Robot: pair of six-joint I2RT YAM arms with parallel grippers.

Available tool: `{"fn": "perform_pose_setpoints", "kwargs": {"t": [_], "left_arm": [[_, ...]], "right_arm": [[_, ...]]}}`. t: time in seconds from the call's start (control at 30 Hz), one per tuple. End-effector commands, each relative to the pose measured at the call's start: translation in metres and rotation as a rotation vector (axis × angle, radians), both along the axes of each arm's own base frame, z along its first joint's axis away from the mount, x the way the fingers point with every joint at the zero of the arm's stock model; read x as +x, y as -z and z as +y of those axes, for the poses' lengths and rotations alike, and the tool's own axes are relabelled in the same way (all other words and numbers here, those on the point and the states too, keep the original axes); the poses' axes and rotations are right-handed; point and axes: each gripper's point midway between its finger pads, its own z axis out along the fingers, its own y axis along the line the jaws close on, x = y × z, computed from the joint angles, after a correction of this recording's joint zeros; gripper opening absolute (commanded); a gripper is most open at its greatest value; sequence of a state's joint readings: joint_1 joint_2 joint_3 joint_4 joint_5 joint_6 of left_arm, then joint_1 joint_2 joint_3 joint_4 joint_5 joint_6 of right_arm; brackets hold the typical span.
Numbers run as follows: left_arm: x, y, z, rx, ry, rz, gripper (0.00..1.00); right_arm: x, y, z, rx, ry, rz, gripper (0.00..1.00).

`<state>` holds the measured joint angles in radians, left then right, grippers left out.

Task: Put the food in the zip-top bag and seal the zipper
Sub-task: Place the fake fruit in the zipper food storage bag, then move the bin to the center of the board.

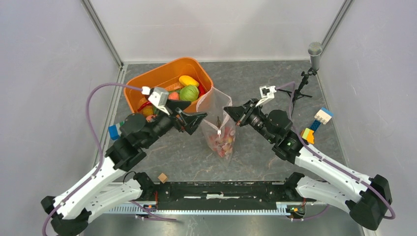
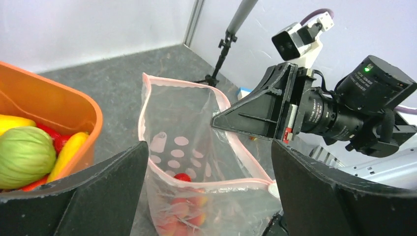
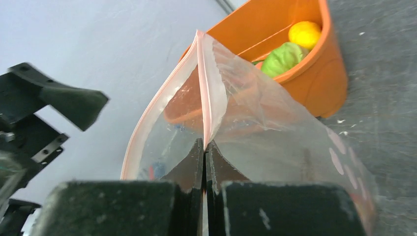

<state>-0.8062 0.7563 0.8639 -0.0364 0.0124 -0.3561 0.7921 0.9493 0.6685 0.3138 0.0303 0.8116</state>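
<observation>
The zip-top bag [image 1: 214,105] stands upright at mid-table with its mouth gaping. My right gripper [image 1: 231,112] is shut on the bag's right rim, and in the right wrist view its jaws [image 3: 204,147] pinch the pink zipper [image 3: 200,88]. My left gripper [image 1: 196,120] hangs open just left of the bag. In the left wrist view its fingers [image 2: 209,196] stand wide, with the zipper [image 2: 231,184] showing between them. Red and orange food [image 2: 182,177] lies in the bag's bottom. A green cabbage [image 1: 189,92] and a yellow piece [image 1: 189,80] lie in the tub.
The orange tub [image 1: 147,81] with more food sits behind and left of the bag. A microphone stand [image 1: 312,54] rises at the back right. Coloured blocks [image 1: 322,117] lie at the right, a blue block [image 1: 114,132] at the left, and a small wooden cube [image 1: 162,177] near the front rail.
</observation>
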Motion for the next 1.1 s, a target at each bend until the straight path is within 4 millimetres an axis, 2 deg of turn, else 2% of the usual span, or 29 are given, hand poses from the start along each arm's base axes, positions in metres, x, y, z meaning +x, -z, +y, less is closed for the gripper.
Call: {"fn": "perform_pose_setpoints", "kwargs": {"t": [0.0,0.17,0.3,0.37,0.47,0.6,0.7,0.8,0.87,1.0,1.07], "left_arm": [[0.000,-0.008,0.024,0.067,-0.082,-0.064,1.00],[0.028,0.011,0.052,0.214,-0.284,-0.022,1.00],[0.055,0.024,0.053,0.331,-0.358,0.006,1.00],[0.073,0.031,0.053,0.377,-0.374,0.042,1.00],[0.108,0.050,0.052,0.392,-0.352,0.150,1.00],[0.157,0.071,0.076,0.398,-0.412,0.277,1.00],[0.180,0.098,0.096,0.466,-0.489,0.375,1.00],[0.184,0.132,0.115,0.573,-0.563,0.465,1.00],[0.175,0.152,0.123,0.645,-0.570,0.529,1.00],[0.144,0.188,0.121,0.727,-0.473,0.635,1.00],[0.127,0.199,0.111,0.766,-0.385,0.668,1.00]], "right_arm": [[0.013,-0.036,-0.031,-0.059,0.156,-0.095,0.00],[0.009,-0.059,-0.066,-0.125,0.267,-0.178,0.00],[0.002,-0.066,-0.075,-0.182,0.268,-0.207,0.00],[0.001,-0.061,-0.071,-0.201,0.241,-0.207,0.00],[-0.001,-0.037,-0.059,-0.250,0.177,-0.170,0.00],[-0.006,-0.008,-0.043,-0.267,0.091,-0.118,0.00],[-0.007,0.000,-0.036,-0.261,0.061,-0.108,0.00],[-0.008,0.004,-0.035,-0.269,0.053,-0.105,0.00],[-0.008,0.007,-0.036,-0.273,0.054,-0.105,0.00],[-0.008,0.007,-0.038,-0.274,0.060,-0.109,0.00],[-0.008,0.006,-0.039,-0.275,0.064,-0.113,0.00]]}}
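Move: Out ahead and to the left lies the orange bin, its middle about 22 cm forward of the left hand, 15 cm to its left and 28 cm below. In it the green cabbage sits some 23 cm forward, 7 cm left; the yellow squash about 21 cm forward, 2 cm left, both roughly 25 cm down. The bag's mouth is 5 cm forward, 6 cm right, slightly below. From the right hand the bin is about 20 cm forward, 25 cm left, below. Leaving the bag's mouth with fingers still wide open, the empty left hand first shifts left, then swings forward and down over the near part of the bin, about 18 cm lower, its fingers turning from level forward-right to forward and steeply down. The right hand, still pinching the bag's rim, rises about 5 cm while moving right, then sinks and comes partly back, rolling its left side down. ##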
